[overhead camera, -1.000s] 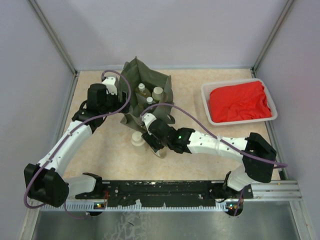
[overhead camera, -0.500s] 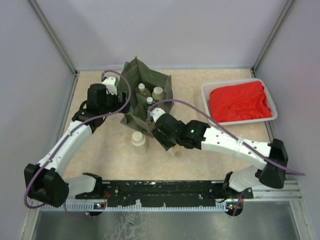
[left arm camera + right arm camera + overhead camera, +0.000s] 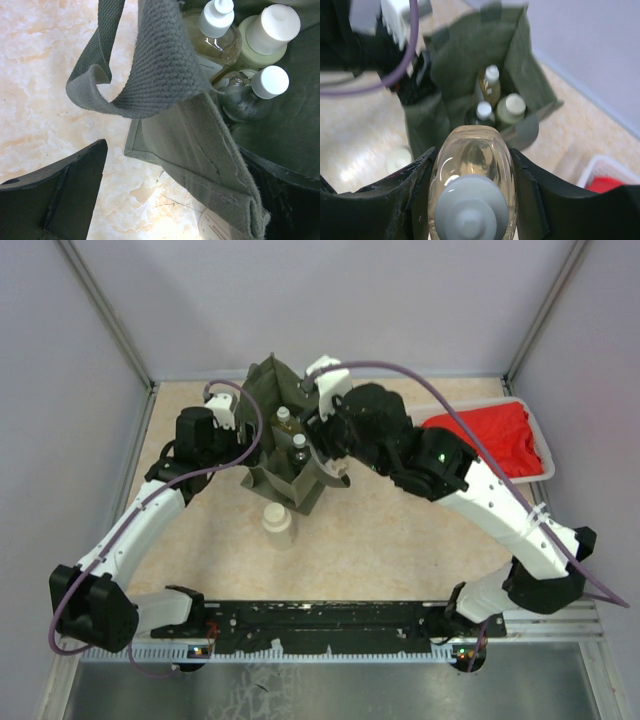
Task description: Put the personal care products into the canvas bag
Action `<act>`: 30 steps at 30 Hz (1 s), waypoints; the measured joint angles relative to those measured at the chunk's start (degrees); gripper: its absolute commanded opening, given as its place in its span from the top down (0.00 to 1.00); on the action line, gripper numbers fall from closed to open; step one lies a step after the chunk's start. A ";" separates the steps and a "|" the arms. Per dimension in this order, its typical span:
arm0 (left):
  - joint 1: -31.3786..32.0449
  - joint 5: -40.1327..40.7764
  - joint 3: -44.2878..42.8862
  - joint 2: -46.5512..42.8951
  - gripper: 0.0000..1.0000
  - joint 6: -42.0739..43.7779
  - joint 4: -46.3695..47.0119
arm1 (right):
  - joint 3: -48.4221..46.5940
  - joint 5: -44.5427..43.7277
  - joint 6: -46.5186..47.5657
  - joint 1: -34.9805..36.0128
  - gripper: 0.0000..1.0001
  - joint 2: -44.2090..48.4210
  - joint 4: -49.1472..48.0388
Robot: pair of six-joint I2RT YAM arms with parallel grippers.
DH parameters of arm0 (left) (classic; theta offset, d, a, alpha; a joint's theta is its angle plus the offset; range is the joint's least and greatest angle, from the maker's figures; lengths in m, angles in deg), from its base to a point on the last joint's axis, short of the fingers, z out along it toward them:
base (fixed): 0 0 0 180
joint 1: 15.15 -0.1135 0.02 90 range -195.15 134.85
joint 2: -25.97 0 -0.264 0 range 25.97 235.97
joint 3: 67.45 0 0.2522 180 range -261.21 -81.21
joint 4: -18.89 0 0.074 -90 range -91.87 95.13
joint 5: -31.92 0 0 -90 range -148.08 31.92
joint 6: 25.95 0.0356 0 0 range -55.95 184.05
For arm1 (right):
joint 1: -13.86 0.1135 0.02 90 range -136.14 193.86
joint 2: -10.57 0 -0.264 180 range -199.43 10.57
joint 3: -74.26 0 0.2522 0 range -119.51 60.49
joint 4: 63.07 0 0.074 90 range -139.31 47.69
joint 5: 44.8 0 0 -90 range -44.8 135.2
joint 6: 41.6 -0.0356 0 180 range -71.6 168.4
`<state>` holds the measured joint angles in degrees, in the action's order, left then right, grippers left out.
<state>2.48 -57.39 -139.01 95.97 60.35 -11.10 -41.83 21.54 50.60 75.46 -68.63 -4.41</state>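
The olive canvas bag (image 3: pixel 300 455) stands open at mid-table; in the left wrist view three bottles sit in it: a clear amber one (image 3: pixel 216 20), a pale one (image 3: pixel 269 31) and a silvery one (image 3: pixel 256 91). My right gripper (image 3: pixel 472 155) is shut on a clear bottle of amber liquid (image 3: pixel 472 172), white cap toward the camera, held above the bag's (image 3: pixel 465 55) mouth. My left gripper (image 3: pixel 175 160) is open, its jaws straddling the bag's left wall (image 3: pixel 200 145) near a handle (image 3: pixel 150 65). A pale bottle (image 3: pixel 277 520) stands on the table in front of the bag.
A white tray (image 3: pixel 547 458) holding a red cloth (image 3: pixel 495 440) sits at the back right, partly hidden by my right arm (image 3: pixel 480 490). Enclosure walls and metal posts border the table on three sides.
My right arm has lifted the clear bottle from the table in front of the bag and swung it up and back over the bag's opening. The left arm has stayed still.
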 measured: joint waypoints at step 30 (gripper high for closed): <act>0.00 -0.02 -1.25 -2.43 0.00 -0.33 -4.13 | -16.11 28.59 -3.91 -12.66 1.00 -31.23 -19.58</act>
<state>2.48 -57.41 -140.26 93.54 60.02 -15.23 -57.94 50.13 46.69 62.81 -99.86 -23.99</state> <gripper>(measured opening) 0.998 0.538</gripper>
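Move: The right hand holds the amber bottle high; the middle of the canvas bag lies about 13 cm ahead, 9 cm to its left and some 28 cm below. Inside stand the silver bottle, about 12 cm ahead and 6 left of the hand, and the olive jar, 16 ahead and 2 left; outside, the white bottle is 3 cm back and 11 left. For the left hand, the bag's middle is 2 cm ahead, 11 right, 10 below. Keeping its pinch on the amber bottle, the right hand swings up and forward by about 9 cm towards the bag, then sweeps left and sinks some 15 cm over the bag's left part, close beside the left hand, turning slightly counter-clockwise. The left fingers stay wide open astride the bag's left wall, easing back and up by 1 to 2 cm near the end. ##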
